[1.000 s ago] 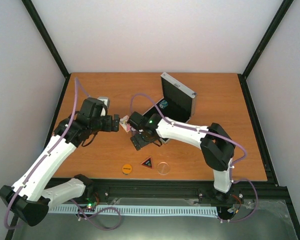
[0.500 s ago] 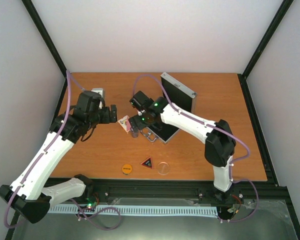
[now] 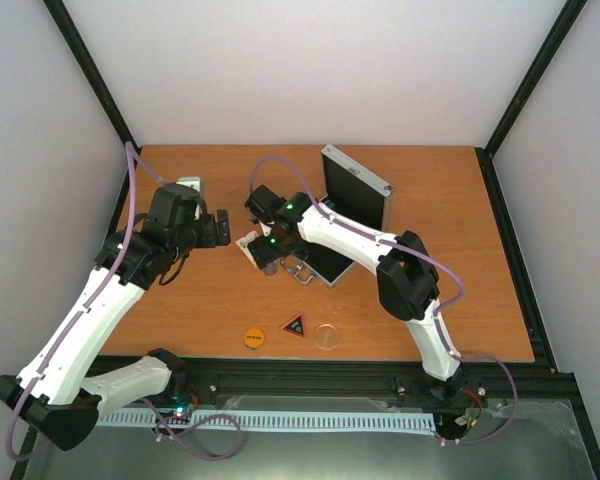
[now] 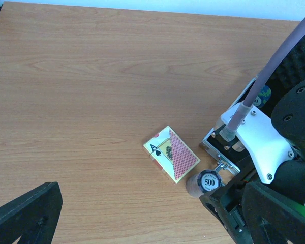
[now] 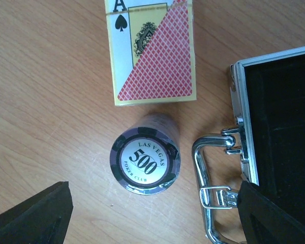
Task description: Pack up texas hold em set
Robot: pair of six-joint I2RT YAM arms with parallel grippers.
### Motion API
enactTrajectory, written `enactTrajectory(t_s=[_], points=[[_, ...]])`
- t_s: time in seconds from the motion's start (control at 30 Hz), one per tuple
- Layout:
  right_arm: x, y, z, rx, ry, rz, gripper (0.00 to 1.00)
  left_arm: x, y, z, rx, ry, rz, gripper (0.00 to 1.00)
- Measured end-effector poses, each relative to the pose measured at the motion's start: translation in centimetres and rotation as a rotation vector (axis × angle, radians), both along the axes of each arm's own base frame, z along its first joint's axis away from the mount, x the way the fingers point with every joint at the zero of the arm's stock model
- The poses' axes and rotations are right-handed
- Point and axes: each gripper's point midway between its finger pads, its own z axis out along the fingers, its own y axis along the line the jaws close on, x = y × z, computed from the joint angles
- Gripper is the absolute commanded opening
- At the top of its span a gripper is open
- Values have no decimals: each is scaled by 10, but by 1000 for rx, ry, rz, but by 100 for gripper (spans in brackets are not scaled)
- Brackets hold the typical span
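Note:
The silver case lies open at mid-table, its lid raised; its black lining and metal handle show in the right wrist view. A stack of poker chips, its top chip marked 500, stands just left of the handle. Right behind the stack lies the pink-white card pack. My right gripper hangs open above the stack, a finger on each side, not touching it. Left of the card pack, my left gripper is open and holds nothing. Both the stack and the case edge appear in the left wrist view.
An orange disc, a black-red triangle and a clear disc lie in a row near the table's front edge. The right arm's forearm crosses over the case base.
My right gripper has swung from nearer the front edge to above the chip stack, and its jaws have narrowed a little. The left gripper has risen a little.

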Motion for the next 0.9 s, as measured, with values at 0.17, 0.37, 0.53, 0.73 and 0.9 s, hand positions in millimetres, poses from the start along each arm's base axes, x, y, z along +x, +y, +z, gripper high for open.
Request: enactTrajectory(t_s=[0.17, 0.37, 0.53, 0.73, 0.9], points=[[-1, 5, 6, 25, 7, 11, 88, 0, 0, 0, 0, 1, -1, 100], [-3, 11, 0, 32, 34, 24, 84, 0, -1, 0, -1, 3, -3, 100], [-5, 13, -17, 9, 67, 35, 81, -2, 0, 2, -4, -3, -2, 100], [-2, 19, -20, 15, 70, 48, 73, -7, 3, 5, -7, -10, -1, 100], [-1, 22, -20, 23, 72, 54, 66, -10, 6, 6, -9, -13, 5, 100]])
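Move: The upright 500 chip stack is almost under the right hand: about 1 cm ahead, 2 cm to its left, its middle some 7 cm below. The card box lies about 5 cm farther out and 5 cm to the left of the stack. From the right hand, the case handle is level and 5 cm right; the open case's middle is 8 cm ahead, 12 cm right. From the left hand, the stack lies roughly 4 cm ahead, 15 cm right and 26 cm below. Heading for the chip stack with nothing in its fingers, the right hand shifts about 2 cm left while lifting a touch, then sinks about 2.5 cm to bring the fingertips around the stack's top. The fingers narrow from nearly wide open to about two-thirds, the case-side finger coming very close; contact can't be made out. ##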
